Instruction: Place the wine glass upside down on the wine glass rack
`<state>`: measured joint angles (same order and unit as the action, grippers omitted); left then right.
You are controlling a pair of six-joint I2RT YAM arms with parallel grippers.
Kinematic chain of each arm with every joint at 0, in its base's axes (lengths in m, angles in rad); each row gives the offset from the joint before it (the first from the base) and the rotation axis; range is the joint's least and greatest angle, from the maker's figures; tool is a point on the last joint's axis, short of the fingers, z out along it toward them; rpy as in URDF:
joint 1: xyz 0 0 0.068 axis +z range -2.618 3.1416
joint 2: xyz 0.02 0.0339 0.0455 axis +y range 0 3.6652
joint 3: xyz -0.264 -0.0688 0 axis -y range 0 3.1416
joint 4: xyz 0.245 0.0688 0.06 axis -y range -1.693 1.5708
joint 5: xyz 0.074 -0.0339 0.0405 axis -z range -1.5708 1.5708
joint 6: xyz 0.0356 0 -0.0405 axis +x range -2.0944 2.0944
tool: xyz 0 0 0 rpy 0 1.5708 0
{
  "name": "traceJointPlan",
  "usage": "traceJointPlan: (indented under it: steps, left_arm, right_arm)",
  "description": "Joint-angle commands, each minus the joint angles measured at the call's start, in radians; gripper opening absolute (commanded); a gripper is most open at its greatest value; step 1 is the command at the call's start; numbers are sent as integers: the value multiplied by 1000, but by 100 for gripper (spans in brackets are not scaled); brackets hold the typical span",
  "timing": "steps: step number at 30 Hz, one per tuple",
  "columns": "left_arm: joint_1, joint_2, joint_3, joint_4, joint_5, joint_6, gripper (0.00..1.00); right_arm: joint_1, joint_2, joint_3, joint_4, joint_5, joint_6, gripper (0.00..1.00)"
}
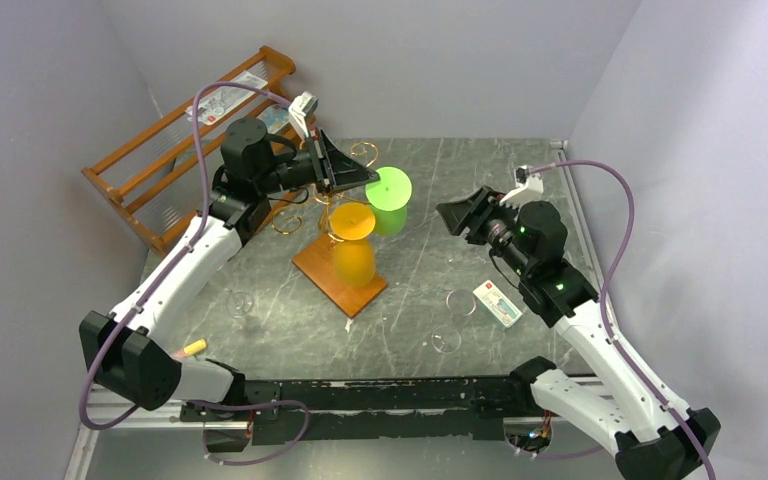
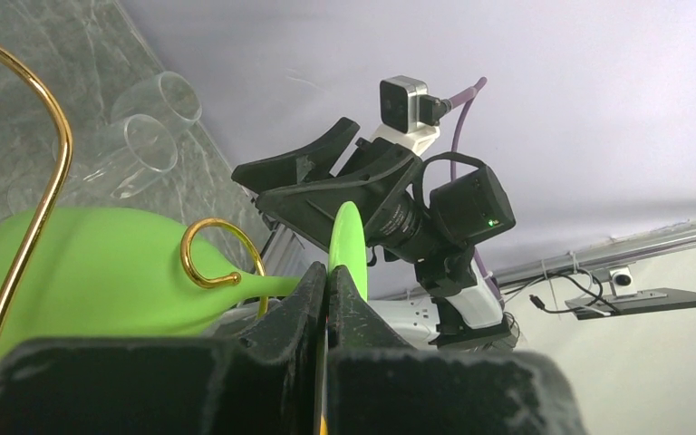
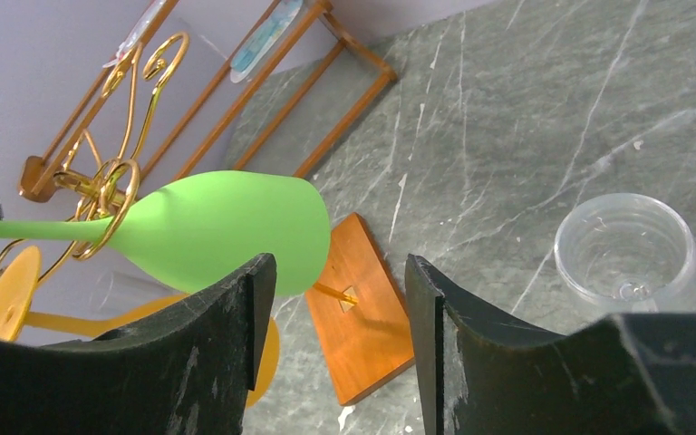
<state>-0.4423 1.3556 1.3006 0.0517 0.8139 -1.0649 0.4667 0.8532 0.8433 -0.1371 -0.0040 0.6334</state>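
A green wine glass (image 1: 391,190) hangs foot-up, its stem threaded through a curled gold arm (image 2: 186,254) of the wine glass rack (image 1: 345,285). My left gripper (image 1: 368,176) is shut on the rim of the glass's foot, which shows edge-on at the jaw tips (image 2: 328,272). In the right wrist view the green bowl (image 3: 217,227) lies just ahead of my right gripper (image 3: 340,267), which is open and holds nothing. From above, that gripper (image 1: 455,215) is a short way right of the glass. An orange glass (image 1: 352,222) hangs upside down on the same rack, above the wooden base (image 3: 362,308).
A slatted wooden shelf (image 1: 190,130) leans at the back left. Clear glasses lie on the marble top (image 1: 460,302), (image 1: 445,340), (image 1: 240,300), one close to the right gripper (image 3: 625,254). A small card (image 1: 497,303) and a yellow item (image 1: 193,348) lie near the arms.
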Motion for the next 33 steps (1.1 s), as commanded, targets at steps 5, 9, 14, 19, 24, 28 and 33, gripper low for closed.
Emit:
traceJointPlan:
  steps: [5,9,14,19,24,28,33]
  left_arm:
    - [-6,11,-3,84,-110,2,5]
    - [-6,15,9,30,-207,65,5]
    - [-5,11,22,-35,-291,130,5]
    - [-5,-7,36,-121,-344,216,18]
    - [-4,-28,69,-222,-398,314,32]
    - [-3,-45,115,-289,-420,380,44]
    - [0,-93,159,-316,-405,461,64]
  right_arm:
    - [1,-22,19,-35,36,-18,59]
    - [2,-35,17,-53,39,-23,59]
    - [1,-44,17,-65,41,-22,59]
    - [1,-36,31,-94,44,-25,60]
    - [1,-34,41,-118,53,-28,60]
    - [1,-42,54,-152,92,-29,60]
    - [1,-51,75,-243,196,-23,60]
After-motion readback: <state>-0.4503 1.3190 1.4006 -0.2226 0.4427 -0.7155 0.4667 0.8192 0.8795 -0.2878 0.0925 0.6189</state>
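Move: The base of the green wine glass, hanging upside down, is right at the left hand's nearly shut fingertips, its middle about 4 cm to the right and 1 cm back, level in height. The orange glass's base lies about 7 cm back, 2 cm left and slightly lower; the rack's hub some 8 cm left, 2 cm back and 4 cm lower. From the right hand the green base is roughly 10 cm left, 2 cm ahead and 9 cm up. The green glass's base is left free as the left fingertips slip away from its edge: the hand goes about 5 cm forward, dipping some 3 cm, then draws left about 3 cm and rises again while the fingers spread to over half open. The wrist swings about 20 degrees counter-clockwise, tips turning down. The empty right hand, staying open, eases a couple of centimetres right, away from the glass. ##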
